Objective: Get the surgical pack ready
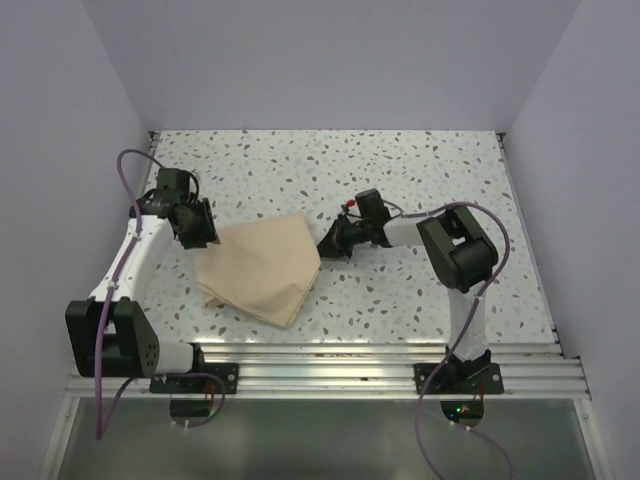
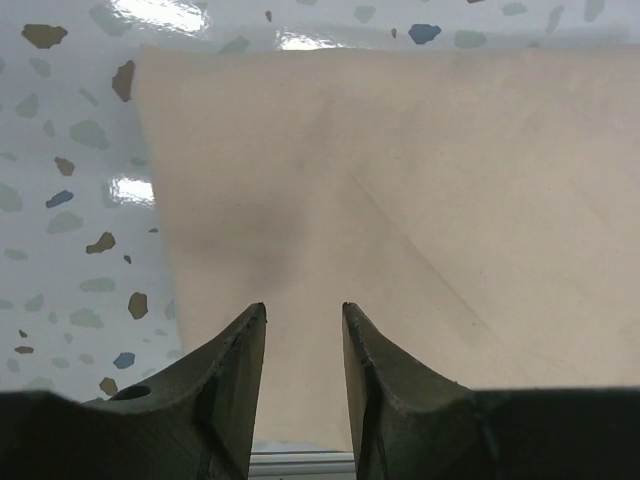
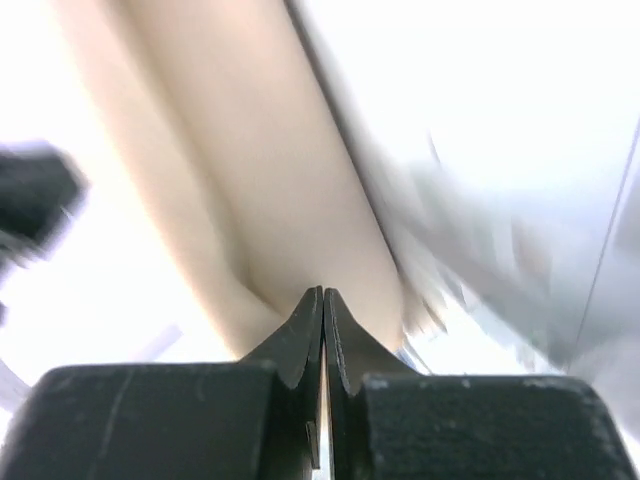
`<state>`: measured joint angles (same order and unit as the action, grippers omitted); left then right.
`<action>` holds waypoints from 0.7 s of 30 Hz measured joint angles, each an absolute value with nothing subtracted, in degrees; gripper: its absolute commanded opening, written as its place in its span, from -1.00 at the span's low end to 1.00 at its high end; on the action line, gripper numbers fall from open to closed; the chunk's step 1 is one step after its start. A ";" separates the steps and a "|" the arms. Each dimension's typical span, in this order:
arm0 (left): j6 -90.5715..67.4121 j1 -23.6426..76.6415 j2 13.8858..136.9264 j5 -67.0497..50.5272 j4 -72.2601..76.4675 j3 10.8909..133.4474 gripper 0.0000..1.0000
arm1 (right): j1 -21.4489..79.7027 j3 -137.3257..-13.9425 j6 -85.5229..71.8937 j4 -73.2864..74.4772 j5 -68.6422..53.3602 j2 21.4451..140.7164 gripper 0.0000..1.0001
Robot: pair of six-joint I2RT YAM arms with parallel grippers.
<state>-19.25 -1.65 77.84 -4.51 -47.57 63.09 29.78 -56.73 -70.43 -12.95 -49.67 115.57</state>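
Observation:
The surgical pack (image 1: 262, 268) lies mid-table as a folded tan wrap sheet (image 2: 400, 200). Its steel tray and instruments are hidden under the cloth. My left gripper (image 1: 200, 232) hangs at the bundle's upper left corner. In the left wrist view the left gripper (image 2: 304, 306) is open above the tan cloth, with nothing between its fingers. My right gripper (image 1: 324, 246) is at the bundle's right corner. In the right wrist view the right gripper (image 3: 323, 290) is shut, and the tan wrap (image 3: 270, 180) runs straight out from its tips, pinched there.
The speckled tabletop (image 1: 400, 170) is bounded by pale walls at the back and sides. An aluminium rail (image 1: 330, 365) runs along the near edge by both arm bases. Purple cables loop off each arm.

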 measured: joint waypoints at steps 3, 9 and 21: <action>-19.44 1.34 77.28 -4.51 -47.33 62.89 -0.16 | 26.11 -68.99 -66.76 -6.33 -49.60 121.47 -1.00; -20.47 6.55 75.85 -2.35 -47.70 62.92 -0.18 | 22.26 -90.96 -61.32 5.63 -48.31 132.20 -1.00; -26.87 -5.67 76.20 16.80 -53.28 62.98 -1.00 | 21.41 -76.84 -41.17 28.42 -41.28 114.48 -1.00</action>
<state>-26.87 -5.67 76.20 16.80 -53.28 62.98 21.41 -76.84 -41.17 28.42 -41.28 114.48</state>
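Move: The wrapped pack's middle lies about 12 cm to the right of the left hand, 6 cm back and 11 cm below; its far-left corner is 7 cm left and 1 cm ahead. From the right hand, low at the pack's right side, the middle is some 17 cm left, 4 cm back and 3 cm below. The pack's far-right corner sits 9 cm ahead and 6 cm left, its nearer right corner 3 cm back and 1 cm left. Shut and close against the pack's right side, the right fingertips sweep on forward about 14 cm, then come back 9 cm while swinging right, clear of the cloth and tipping down. High above the cloth, the left hand drifts right, then swings some 11 cm left past the pack's left edge and slightly back, closing empty and turning counter-clockwise about 20 degrees. ##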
